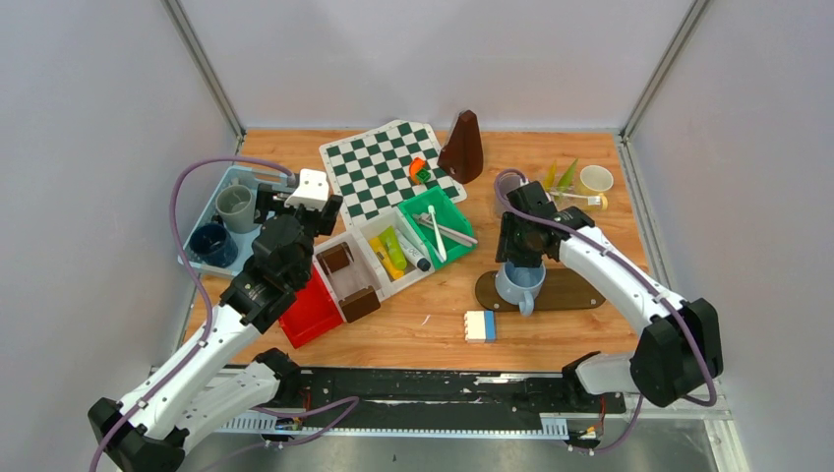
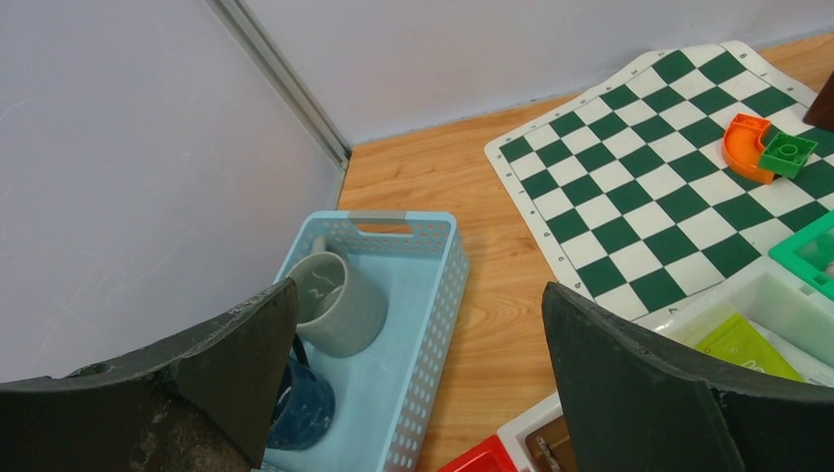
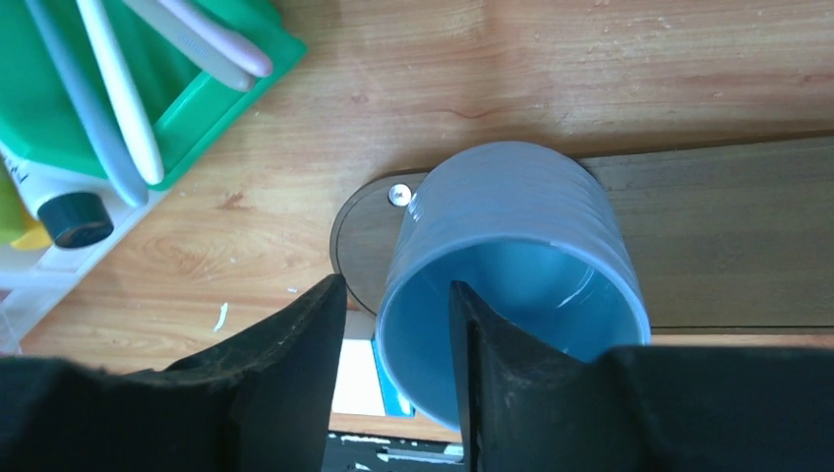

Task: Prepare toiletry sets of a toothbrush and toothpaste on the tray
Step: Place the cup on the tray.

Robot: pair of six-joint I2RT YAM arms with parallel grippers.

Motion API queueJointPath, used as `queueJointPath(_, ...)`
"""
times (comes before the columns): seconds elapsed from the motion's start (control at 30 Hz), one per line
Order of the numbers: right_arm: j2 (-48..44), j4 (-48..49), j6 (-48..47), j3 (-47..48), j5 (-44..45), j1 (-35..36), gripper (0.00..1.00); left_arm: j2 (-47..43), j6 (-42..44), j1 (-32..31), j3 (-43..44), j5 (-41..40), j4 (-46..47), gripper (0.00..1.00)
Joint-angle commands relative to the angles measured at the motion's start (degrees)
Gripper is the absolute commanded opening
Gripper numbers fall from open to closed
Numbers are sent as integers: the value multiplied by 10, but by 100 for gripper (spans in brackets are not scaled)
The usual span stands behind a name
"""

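A light blue mug (image 1: 518, 282) (image 3: 511, 246) stands on a dark wooden board (image 1: 565, 290). My right gripper (image 1: 518, 258) (image 3: 393, 285) straddles its rim, one finger inside and one outside, with a gap on both sides. The pale blue tray (image 1: 197, 224) (image 2: 433, 295) at the left holds a grey mug (image 1: 236, 206) (image 2: 339, 305) and a dark blue mug (image 1: 211, 244) (image 2: 300, 418). My left gripper (image 1: 268, 205) (image 2: 418, 286) hangs open and empty over the tray's right edge. Whitish toothbrushes (image 1: 438, 231) (image 3: 108, 98) lie in a green bin, yellow and green tubes (image 1: 390, 251) in a white bin.
A pale yellow mug (image 1: 595, 179) stands at the back right beside a green tube (image 1: 565, 177). A chessboard (image 1: 384, 167) with small bricks and a brown pyramid (image 1: 462, 147) lie at the back. A red bin (image 1: 310, 310), a bin of brown blocks (image 1: 349, 275) and a white-blue block (image 1: 480, 325) sit nearer.
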Motion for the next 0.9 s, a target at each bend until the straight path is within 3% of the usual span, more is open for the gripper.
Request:
queueJointPath(0.0, 23, 32, 44, 0, 41, 6, 40, -7, 5, 6, -4, -1, 24, 100)
queueJointPath(0.27, 6, -13, 37, 22, 75, 6, 0, -11, 9, 9, -6, -5, 24, 100)
queueJointPath(0.5, -40, -78, 17, 35, 126, -13, 0, -17, 14, 14, -9, -5, 24, 100)
queueJointPath(0.87, -68, -28, -68, 18, 136, -171, 0, -26, 7, 35, -14, -1, 44, 100)
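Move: My right hand is open astride the left wall of the blue cup near its far side. The cup's middle lies about 4 cm to the right, 2 cm back and 4 cm below. Under the cup is the brown tray, its middle some 9 cm right, 2 cm back and 9 cm down. The white-blue block is about 9 cm back and 4 cm left. For my left hand the cup is roughly 42 cm right, 7 cm back and 23 cm lower. With my right hand I dip about 1 cm and shut the fingers on the blue cup's left rim, one inside and one outside. Keeping that pinch, I rise some 3 cm and swing about 10 cm to the right along the tray, with a clockwise turn of the wrist of about 15 degrees and its left side dipping a little. ##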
